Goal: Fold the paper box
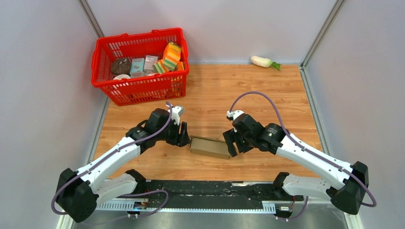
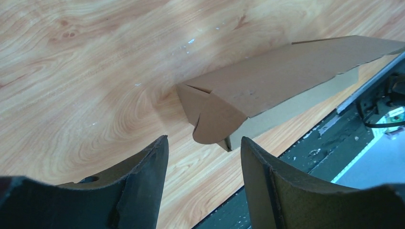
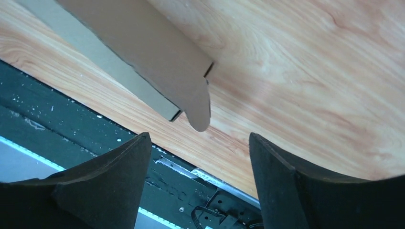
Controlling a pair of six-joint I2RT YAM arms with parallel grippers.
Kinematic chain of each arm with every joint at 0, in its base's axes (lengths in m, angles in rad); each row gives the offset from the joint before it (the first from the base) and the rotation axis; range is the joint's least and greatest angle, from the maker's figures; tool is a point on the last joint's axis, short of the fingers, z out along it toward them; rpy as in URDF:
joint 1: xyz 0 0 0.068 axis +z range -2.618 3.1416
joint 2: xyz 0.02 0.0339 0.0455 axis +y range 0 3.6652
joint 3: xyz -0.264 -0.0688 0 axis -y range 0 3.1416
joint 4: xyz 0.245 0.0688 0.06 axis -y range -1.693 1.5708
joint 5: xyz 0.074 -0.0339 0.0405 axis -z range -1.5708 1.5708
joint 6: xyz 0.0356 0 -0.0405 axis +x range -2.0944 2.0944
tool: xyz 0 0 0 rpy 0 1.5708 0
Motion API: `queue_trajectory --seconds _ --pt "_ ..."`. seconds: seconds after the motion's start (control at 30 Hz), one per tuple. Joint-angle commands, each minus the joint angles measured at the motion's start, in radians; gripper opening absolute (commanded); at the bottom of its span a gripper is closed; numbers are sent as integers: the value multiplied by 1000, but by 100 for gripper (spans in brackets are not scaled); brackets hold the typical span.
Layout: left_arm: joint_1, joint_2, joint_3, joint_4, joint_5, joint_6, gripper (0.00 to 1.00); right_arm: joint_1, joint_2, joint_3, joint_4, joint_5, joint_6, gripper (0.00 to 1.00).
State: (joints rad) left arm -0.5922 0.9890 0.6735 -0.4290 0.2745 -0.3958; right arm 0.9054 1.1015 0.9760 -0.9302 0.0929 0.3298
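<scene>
The paper box (image 1: 209, 147) is a small brown cardboard box lying flat on the wooden table, between both arms. In the left wrist view its left end (image 2: 215, 119) shows a rounded tab hanging loose just beyond my open left gripper (image 2: 204, 143), not touching the fingers. My left gripper (image 1: 185, 138) sits at the box's left end. My right gripper (image 1: 231, 144) stands at the box's right end. In the right wrist view the box (image 3: 143, 52) ends in a rounded flap just ahead of my open right gripper (image 3: 199, 138), with nothing between the fingers.
A red basket (image 1: 142, 88) holding several groceries stands at the back left. A white radish (image 1: 263, 61) lies by the back wall. The black base rail (image 1: 205, 191) runs along the near table edge, close in front of the box.
</scene>
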Motion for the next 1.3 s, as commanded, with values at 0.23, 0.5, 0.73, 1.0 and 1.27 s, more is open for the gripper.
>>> queue_trajectory --seconds 0.23,0.5,0.73,1.0,1.27 --pt "-23 164 109 35 55 34 65 -20 -9 -65 114 90 101 52" --pt "-23 159 127 21 129 -12 54 -22 -18 -103 189 21 129 30" --pt "-23 169 153 9 195 -47 29 -20 0 -92 215 -13 149 12" --pt "-21 165 156 4 216 -87 23 -23 15 -60 209 -31 219 4" --pt "-24 149 132 79 233 -187 27 -52 18 -53 199 -56 337 0"
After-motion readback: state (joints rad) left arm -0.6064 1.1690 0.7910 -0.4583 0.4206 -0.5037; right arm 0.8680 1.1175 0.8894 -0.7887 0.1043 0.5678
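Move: The left fingers reach for the rounded tab at the left end of the paper box's raised lid, about 4 cm to their right, 1 cm back and level with the tips; the box's middle is some 12 cm right, 3 cm back and 4 cm below that hand. The matching right-end tab is about 2 cm left, 1 cm ahead and 2 cm below the right hand, the box's middle about 10 cm left of it, 1 cm back and 5 cm down. Rightward about 3.5 cm goes the left hand, dipping first and then rising to its old height, tipping down some 10 degrees as its fingers narrow onto the lid's left end. The right hand eases down 2 cm and forward, slipping slightly right before coming back left to the other lid corner, where its fingers shut to pinch the tab; its wrist turns about 15 degrees clockwise. ##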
